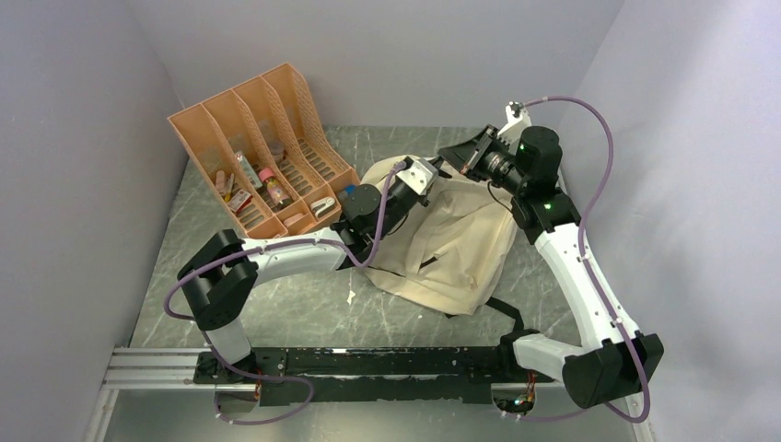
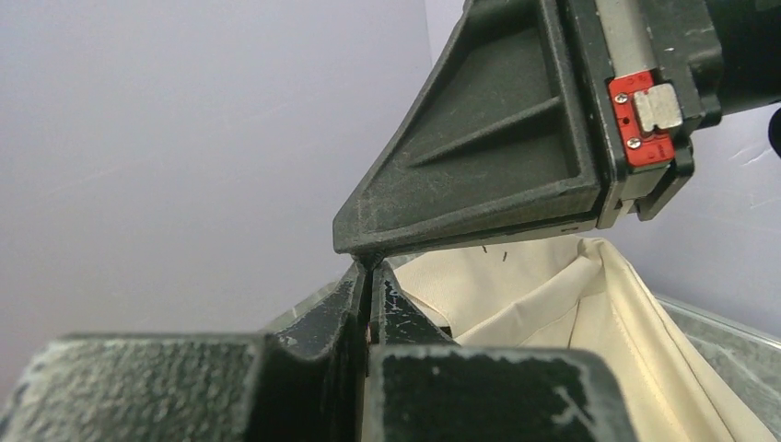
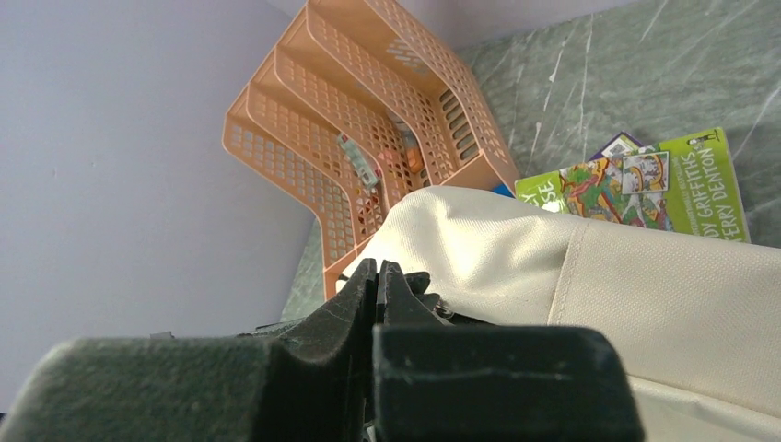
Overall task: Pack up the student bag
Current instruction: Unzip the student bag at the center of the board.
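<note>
The student bag (image 1: 451, 244), cream fabric with black zipper lines, lies in the middle of the table, with its top edge lifted toward both grippers. My right gripper (image 1: 458, 158) is shut just above that top edge. Cream fabric (image 2: 553, 295) rises to just under the right gripper's finger (image 2: 488, 175). My left gripper (image 2: 371, 269) is shut, its tips touching the underside of that finger. Only a thin sliver shows between the left jaws, and I cannot tell what it is.
An orange file organizer (image 1: 262, 152) stands at the back left with small items in its slots; it also shows in the right wrist view (image 3: 368, 138). A green picture book (image 3: 635, 184) lies on the table beyond the bag. Grey walls enclose the table.
</note>
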`<state>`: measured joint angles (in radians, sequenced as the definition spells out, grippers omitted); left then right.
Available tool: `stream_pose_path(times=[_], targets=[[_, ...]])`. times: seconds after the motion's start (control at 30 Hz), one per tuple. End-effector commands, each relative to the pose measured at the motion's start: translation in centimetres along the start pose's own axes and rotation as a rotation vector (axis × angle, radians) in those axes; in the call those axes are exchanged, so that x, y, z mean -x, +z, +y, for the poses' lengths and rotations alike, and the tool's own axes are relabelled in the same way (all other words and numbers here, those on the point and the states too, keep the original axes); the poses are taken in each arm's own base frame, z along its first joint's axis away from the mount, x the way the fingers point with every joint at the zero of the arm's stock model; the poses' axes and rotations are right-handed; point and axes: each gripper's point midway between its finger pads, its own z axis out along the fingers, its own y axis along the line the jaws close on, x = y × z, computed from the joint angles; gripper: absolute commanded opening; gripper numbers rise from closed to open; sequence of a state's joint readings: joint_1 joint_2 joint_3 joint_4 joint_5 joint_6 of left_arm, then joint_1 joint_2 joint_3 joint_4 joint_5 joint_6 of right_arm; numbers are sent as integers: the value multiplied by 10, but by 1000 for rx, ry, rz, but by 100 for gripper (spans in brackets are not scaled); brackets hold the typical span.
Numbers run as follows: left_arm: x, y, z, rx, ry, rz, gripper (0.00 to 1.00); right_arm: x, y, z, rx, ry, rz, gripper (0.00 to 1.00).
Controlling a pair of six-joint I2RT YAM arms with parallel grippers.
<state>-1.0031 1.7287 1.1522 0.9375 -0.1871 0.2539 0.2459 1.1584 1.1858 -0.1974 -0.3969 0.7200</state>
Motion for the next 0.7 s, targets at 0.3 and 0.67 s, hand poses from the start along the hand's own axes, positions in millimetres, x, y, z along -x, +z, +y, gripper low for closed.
stream_pose_path(times=[0.3,0.67], targets=[[17,1,-7,-80,-87,-38,5,19,-34,-31,-205,-71,-179,45],[19,1,7,-122,-205,-61,5,-7,-55,-79,-304,-231,-241,54]])
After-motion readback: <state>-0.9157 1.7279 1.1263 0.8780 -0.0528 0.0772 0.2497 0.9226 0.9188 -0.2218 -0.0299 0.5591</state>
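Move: Left and right fingertips meet at the black zipper pull, already shut on it; its metal slider is about 3 cm straight below the left hand and 1 cm ahead. For the right hand, the bag's upper fold beside the zip lies roughly 9 cm to its right, 2 cm ahead and 12 cm below. Counted from the left hand, the green book is some 10 cm left, 8 cm ahead, and the orange organizer about 37 cm left, 5 cm ahead, both well below. Keep the left gripper shut on the zipper pull and ease it down about 2.5 cm and slightly forward, tipping it down a little. Open the right gripper to about half to hand over the pull, lift it slightly, then swing it about 7 cm to the right and down towards the bag's upper fold, turning it some 20 degrees clockwise. ##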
